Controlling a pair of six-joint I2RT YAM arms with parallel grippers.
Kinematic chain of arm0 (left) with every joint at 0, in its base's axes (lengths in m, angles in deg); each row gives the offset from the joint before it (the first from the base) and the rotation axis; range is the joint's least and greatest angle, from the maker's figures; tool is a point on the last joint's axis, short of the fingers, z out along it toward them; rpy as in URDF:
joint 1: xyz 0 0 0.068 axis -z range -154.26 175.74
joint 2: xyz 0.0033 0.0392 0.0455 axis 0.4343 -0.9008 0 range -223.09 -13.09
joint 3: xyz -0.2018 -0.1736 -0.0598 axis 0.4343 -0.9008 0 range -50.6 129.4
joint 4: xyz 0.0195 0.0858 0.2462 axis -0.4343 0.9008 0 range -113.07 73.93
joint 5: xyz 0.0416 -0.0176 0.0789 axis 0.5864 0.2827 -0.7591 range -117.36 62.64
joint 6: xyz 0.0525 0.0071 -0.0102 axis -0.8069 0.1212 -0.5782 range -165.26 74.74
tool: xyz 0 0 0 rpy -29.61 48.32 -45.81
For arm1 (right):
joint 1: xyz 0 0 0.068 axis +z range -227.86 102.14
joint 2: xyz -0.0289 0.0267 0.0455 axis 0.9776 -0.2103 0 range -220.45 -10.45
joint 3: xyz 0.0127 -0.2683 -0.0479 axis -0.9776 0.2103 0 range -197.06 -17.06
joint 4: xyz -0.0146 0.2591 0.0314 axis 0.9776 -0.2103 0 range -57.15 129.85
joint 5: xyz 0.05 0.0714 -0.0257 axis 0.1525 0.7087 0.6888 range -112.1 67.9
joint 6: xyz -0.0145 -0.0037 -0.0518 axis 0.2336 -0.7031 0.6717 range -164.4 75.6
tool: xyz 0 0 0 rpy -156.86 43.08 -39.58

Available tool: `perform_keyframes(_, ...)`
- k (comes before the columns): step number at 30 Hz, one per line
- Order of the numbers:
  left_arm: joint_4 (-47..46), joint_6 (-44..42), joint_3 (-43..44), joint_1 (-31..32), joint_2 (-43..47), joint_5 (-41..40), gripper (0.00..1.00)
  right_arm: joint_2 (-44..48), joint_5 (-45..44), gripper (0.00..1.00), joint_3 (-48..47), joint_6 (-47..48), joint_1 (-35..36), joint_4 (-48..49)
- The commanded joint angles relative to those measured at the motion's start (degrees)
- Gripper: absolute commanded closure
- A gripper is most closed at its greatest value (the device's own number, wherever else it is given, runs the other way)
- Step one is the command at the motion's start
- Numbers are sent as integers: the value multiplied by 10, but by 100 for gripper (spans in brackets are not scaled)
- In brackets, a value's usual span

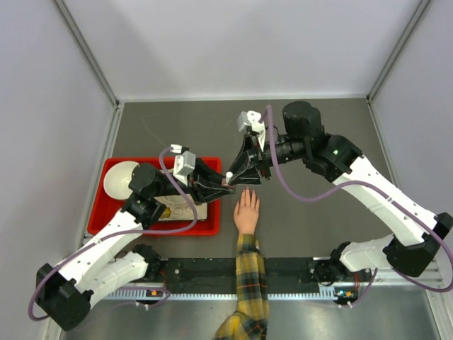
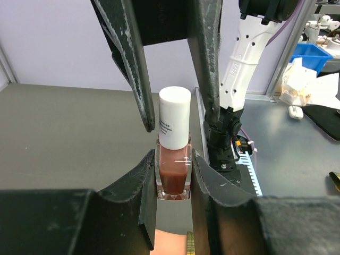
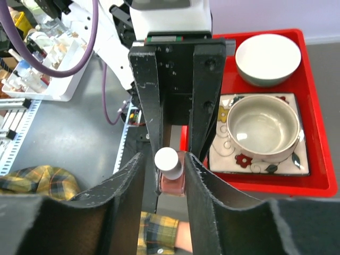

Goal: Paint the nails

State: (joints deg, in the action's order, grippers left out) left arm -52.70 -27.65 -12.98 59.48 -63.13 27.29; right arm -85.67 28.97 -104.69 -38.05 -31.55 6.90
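Observation:
A light-skinned hand [image 1: 247,211] in a yellow plaid sleeve [image 1: 250,283] lies flat on the dark table, fingers pointing away. Its nails are too small to make out. High above the fingertips, my left gripper [image 1: 226,185] is shut on a square nail polish bottle [image 2: 172,172] of red-brown polish, held upright. The bottle's white cap [image 2: 175,118] stands between the fingers of my right gripper [image 2: 178,125], which comes in from the opposite side. Narrow gaps show on both sides of the cap [image 3: 168,161] in the right wrist view, so the right gripper [image 3: 164,158] is open around it.
A red tray [image 1: 206,227] lies at the left with a white bowl [image 1: 120,178]. In the right wrist view the tray [image 3: 319,106] also holds a grey bowl [image 3: 262,127] on a flowered plate [image 3: 304,166]. The arm bases and rail run along the near edge.

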Motion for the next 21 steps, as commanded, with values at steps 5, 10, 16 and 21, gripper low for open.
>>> perform_keyframes(5,-18,-14,23,1,7,-31,100,-3,-4,80,14,-27,-3,66)
perform_keyframes(10,34,-55,22,1,24,-114,100,-4,-110,100,24,-34,35,72)
perform_keyframes(16,96,-116,17,0,58,-340,100,10,-608,100,90,-117,154,160)
perform_keyframes(21,120,-153,10,1,83,-464,100,-65,-1010,100,37,-372,283,64)
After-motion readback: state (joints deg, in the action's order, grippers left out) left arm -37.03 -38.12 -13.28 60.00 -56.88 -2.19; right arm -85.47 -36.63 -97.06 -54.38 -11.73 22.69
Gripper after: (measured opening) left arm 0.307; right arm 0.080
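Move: The white cap stands upright on the nail polish bottle the left gripper already holds, about 3 cm straight above that hand's point. From the right hand, the cap is right at the hand point, between the open fingertips. From the left hand, the practice hand lies about 5 cm ahead, 4 cm right and 30 cm down, and the bowl some 12 cm ahead, 16 cm left and 28 cm down. Shut the right fingers on the white cap while the left gripper keeps its hold on the bottle. Then swing both hands forward together about 7 cm, gathering speed and drifting some 3 cm left, turning the right hand clockwise about 45 degrees and the left counter-clockwise about 30, to twist the cap in the tightening direction. ##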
